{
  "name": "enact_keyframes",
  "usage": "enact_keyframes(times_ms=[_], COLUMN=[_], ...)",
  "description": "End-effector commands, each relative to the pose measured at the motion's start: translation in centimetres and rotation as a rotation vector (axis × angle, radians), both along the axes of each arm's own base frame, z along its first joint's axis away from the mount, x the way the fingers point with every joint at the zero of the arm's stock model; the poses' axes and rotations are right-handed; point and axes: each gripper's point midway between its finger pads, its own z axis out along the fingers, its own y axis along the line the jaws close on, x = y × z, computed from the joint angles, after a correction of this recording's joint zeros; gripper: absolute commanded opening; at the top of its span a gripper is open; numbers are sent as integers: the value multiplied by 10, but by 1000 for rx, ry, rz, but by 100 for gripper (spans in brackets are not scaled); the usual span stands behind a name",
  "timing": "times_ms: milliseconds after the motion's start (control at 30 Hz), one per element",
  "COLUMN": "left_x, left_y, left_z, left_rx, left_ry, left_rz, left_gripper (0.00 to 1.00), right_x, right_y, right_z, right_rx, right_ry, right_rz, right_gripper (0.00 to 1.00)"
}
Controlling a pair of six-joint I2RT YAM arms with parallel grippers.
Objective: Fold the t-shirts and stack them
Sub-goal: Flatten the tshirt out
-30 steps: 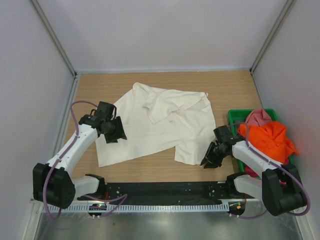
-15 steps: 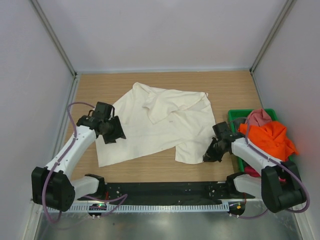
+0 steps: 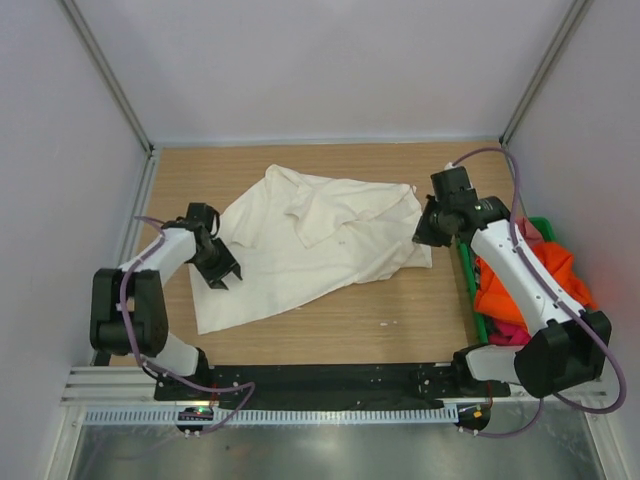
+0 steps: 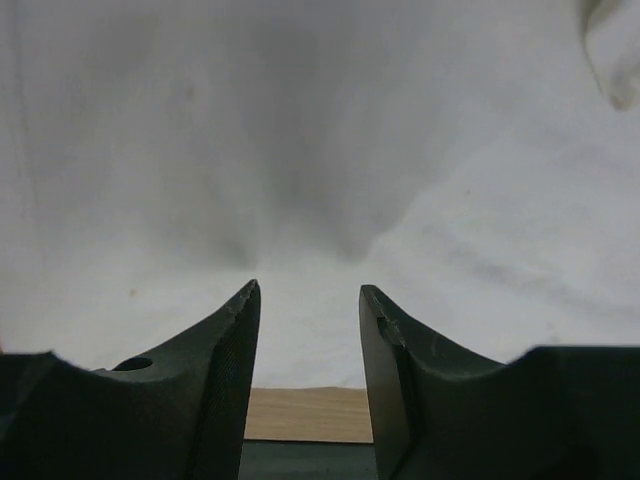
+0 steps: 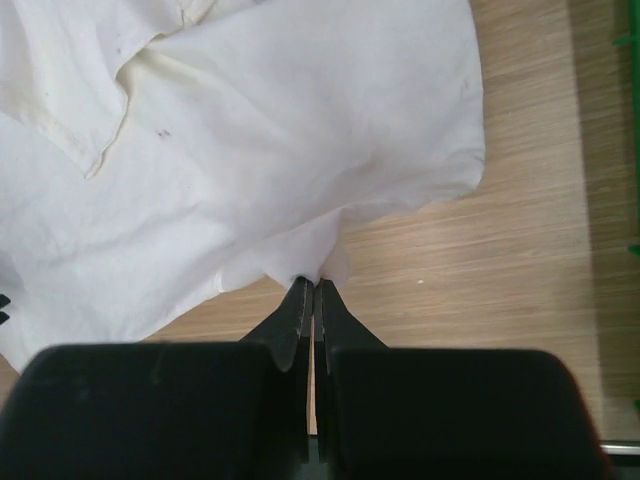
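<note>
A large cream-white t-shirt point(image 3: 310, 240) lies spread and wrinkled on the wooden table. My right gripper point(image 3: 424, 234) is at its right side, shut on a pinch of the shirt's edge point(image 5: 314, 283); the cloth fans away from the closed jaws. At the shirt's left edge my left gripper point(image 3: 224, 274) stands open, and its fingertips point(image 4: 250, 292) sit just over the cloth point(image 4: 320, 150), with cream-white fabric between them. An orange t-shirt point(image 3: 548, 282), a pink one point(image 3: 529, 233) and a magenta one point(image 3: 505, 330) sit bunched in the bin, partly hidden by the right arm.
A green plastic bin point(image 3: 466, 268) stands at the table's right edge, under the right arm. White walls enclose the table on the left, back and right. Bare wood point(image 3: 380, 320) shows in front of the shirt, and the black mounting rail point(image 3: 330, 380) runs along the near edge.
My right gripper closed on the shirt's near right corner and carried it back, folding that part over. The left arm drew left, and its gripper stayed open by the shirt's left edge.
</note>
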Motion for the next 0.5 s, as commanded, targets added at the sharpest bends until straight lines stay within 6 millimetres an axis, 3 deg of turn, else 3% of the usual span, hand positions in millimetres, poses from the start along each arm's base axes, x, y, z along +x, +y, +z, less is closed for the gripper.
enact_keyframes(times_ms=[0,67,100,133,167,200,267,300,333,367,400,467], left_x=[51,60,78,80,87,109,125,151,163,162,192,204], left_y=[-4,-3,-3,-3,-1,-1,2,2,2,5,7,9], left_z=[-4,-26,-24,-43,-48,-42,-60,-50,-48,-57,-34,-13], left_rx=[-16,-5,-1,7,18,25,44,47,52,74,91,108], left_ry=[-72,-10,-31,23,33,6,43,-2,-12,41,-27,-50], left_rz=[9,11,10,-2,-6,-14,-31,-35,-42,-53,-50,-47], left_gripper=[45,45,45,45,44,44,42,42,41,40,40,42], right_x=[22,37,48,58,66,75,92,102,109,116,123,122], right_y=[-3,0,2,1,3,4,5,6,8,10,12,13], right_z=[37,46,61,59,60,71,68,82,83,77,86,82], right_rx=[-51,-55,-51,-55,-52,-44,-41,-32,-28,-28,-25,-20], right_ry=[-92,-114,-152,-146,-152,-179,-168,-203,-206,-185,-200,-168], right_rz=[49,55,61,60,62,67,60,57,62,63,63,71], right_gripper=[1,1,1,1,1,1,1,1,1,1,1,1])
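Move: The left hand hovers half open over the t-shirt's left panel, the cloth some 3 cm below and about 2 cm ahead; the shirt's near-left corner lies about 12 cm back and 6 cm left of this hand, table-low. The right hand already pinches the near-right edge, held up off the table; the shirt's far-right corner lies about 24 cm ahead, 3 cm right and 16 cm below, the green bin's middle 24 cm right and 6 cm back. Left fingertips come down about 3 cm onto the t-shirt while already heading forward, then, pressed to the cloth and still half open, push it forward along the table, some 17 cm in all and speeding up. The right hand keeps its shut pinch on the near-right edge and carries it forward about 12 cm and up 6 towards the far-right corner, the fingers tilting slightly outward. ##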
